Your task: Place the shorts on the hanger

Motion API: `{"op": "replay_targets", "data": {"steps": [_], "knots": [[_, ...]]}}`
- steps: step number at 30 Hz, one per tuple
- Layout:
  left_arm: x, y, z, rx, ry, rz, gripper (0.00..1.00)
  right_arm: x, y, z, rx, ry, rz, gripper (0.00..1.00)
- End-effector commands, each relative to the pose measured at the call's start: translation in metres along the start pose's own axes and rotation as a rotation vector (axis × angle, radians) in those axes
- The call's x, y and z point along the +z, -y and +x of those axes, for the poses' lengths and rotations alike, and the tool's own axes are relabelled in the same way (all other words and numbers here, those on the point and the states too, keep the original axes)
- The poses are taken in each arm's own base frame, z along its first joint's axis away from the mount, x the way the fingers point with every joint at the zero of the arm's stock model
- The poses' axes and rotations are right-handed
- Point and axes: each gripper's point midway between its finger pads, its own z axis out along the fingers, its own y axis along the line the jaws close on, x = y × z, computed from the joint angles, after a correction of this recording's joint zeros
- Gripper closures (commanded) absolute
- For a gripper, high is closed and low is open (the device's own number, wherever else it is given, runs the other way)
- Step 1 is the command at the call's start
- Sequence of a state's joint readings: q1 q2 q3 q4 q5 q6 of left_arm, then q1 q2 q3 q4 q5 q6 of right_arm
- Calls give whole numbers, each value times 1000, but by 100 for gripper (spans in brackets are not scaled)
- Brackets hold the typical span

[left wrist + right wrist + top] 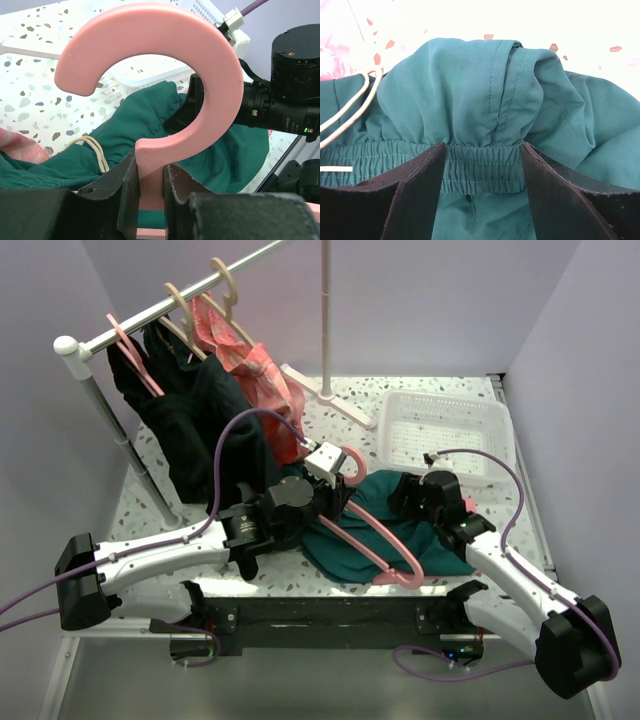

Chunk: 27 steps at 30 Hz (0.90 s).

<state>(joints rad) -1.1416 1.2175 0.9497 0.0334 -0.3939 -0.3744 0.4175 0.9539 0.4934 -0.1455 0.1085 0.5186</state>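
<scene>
The salmon-pink hanger (360, 462) lies across the teal-green shorts (385, 490) at the table's front centre. My left gripper (335, 468) is shut on the hanger's neck, just below the hook (165, 65); in the left wrist view its fingers (112, 185) clamp the neck from both sides. The shorts (130, 125) and their light drawstring (95, 150) lie behind the hook. My right gripper (482, 170) is open, its fingers (415, 195) straddling the elastic waistband (482, 165) of the bunched shorts. In the top view it (402, 496) sits low on the shorts' right part.
A white basket (445, 430) stands at the back right. A clothes rail (170, 305) at the back left carries dark navy garments (200, 420), a pink-red garment (255, 370) and beige wooden hangers (225, 285). A white rack pole (325, 320) stands at the back centre.
</scene>
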Motion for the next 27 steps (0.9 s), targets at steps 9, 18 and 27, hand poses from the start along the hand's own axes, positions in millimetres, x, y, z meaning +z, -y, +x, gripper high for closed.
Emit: {"op": "replay_targets", "data": {"steps": [9, 18, 27], "knots": [[0, 5, -50, -22, 156, -12, 100, 6, 1, 8, 73, 17, -20, 35], [4, 5, -66, -63, 236, -36, 100, -24, -21, -9, 133, 34, -109, 96], [-9, -21, -81, -106, 391, -172, 100, -96, -21, -30, 320, -16, -17, 100]]}}
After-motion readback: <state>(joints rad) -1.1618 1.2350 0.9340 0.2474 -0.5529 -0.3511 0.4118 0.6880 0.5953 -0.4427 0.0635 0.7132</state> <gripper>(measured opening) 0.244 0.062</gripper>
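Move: The shorts' waistband lies right between the right hand's open fingers, about 2 cm below and 1 cm back. The white drawstring sits some 10 cm left of this hand, level fore and aft. The hanger's free end is about 14 cm back and 1 cm right; the empty basket some 14 cm ahead and 10 cm right. From the left hand, already holding the hanger's neck, that waistband spot is about 11 cm right, level fore and aft, and 15 cm below. The right hand dips, pinches the waistband and lifts about 8 cm, drawing back; the left raises the hanger. ##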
